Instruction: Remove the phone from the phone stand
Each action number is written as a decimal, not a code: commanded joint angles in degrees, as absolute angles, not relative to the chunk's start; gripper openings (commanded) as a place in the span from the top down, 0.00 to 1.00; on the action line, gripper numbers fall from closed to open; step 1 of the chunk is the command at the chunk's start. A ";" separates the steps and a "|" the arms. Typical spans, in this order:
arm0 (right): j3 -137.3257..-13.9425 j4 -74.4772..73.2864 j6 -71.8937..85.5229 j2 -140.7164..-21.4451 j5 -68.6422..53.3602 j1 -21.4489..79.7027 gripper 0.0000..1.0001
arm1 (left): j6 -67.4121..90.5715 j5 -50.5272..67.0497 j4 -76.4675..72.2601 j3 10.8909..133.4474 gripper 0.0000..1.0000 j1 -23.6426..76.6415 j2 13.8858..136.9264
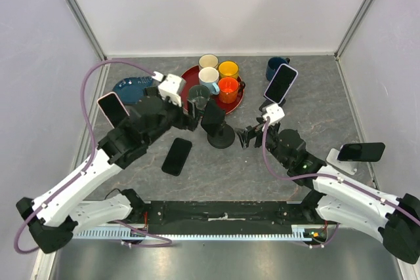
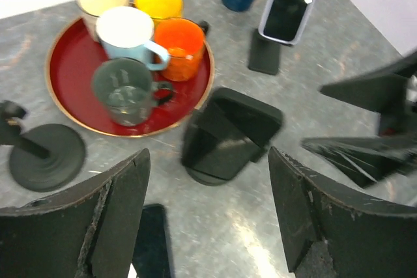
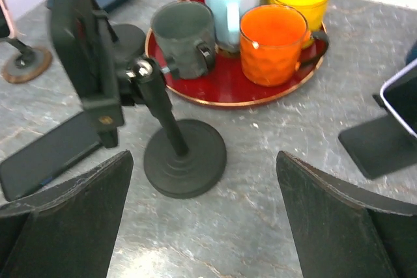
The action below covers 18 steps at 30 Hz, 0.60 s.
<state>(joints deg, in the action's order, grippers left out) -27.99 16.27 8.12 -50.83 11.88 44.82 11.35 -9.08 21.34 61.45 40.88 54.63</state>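
The black phone stand point(image 1: 220, 129) rises from a round base at the table's middle, just in front of the red tray. Its cradle point(image 2: 228, 135) is blurred and I make out no phone in it. A black phone point(image 1: 177, 156) lies flat on the table to the stand's left, also showing as a dark slab point(image 3: 49, 154) in the right wrist view. My left gripper point(image 1: 191, 113) hovers open just left of the cradle, nothing between its fingers point(image 2: 114, 219). To the right of the base, my right gripper point(image 1: 248, 137) stands wide open and empty, facing the base point(image 3: 184, 157).
The red tray point(image 1: 186, 80) holds several mugs behind the stand. A dark blue mug point(image 1: 276, 67) and a propped phone point(image 1: 281, 83) stand at the back right. At the left is a pink-cased phone point(image 1: 113, 109), and at the right a phone point(image 1: 361, 152) on a white stand.
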 commanded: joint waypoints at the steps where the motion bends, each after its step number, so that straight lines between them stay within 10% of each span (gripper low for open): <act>1: -21.81 31.01 8.96 -50.09 15.12 42.55 0.02 | 16.61 -22.39 23.73 63.80 0.20 52.80 57.11; 8: -15.30 45.78 14.76 -58.08 6.60 34.98 0.02 | 18.97 -55.58 26.28 70.92 0.19 71.09 69.59; 18: -9.94 55.45 15.90 -64.25 3.43 34.45 0.02 | 25.14 -67.33 25.93 75.23 0.24 73.65 83.58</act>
<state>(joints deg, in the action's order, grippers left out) -11.70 47.31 14.22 -63.64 5.45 34.63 19.77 -58.11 27.75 72.75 73.52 80.36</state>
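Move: The phone on the black stand lies about 11 cm ahead of the left hand, 7 cm to its right and some 14 cm below. From that hand the grey mug stands about 24 cm ahead, 2 cm right and 27 cm lower; the loose phone lies flat, level with the hand, 10 cm left and 30 cm down. From the right hand the phone on the stand is about 10 cm ahead, 11 cm left and slightly below. Left hand swings about 9 cm right, sinking 5, towards the stand's phone; right hand, open, sinks about 7 cm. ##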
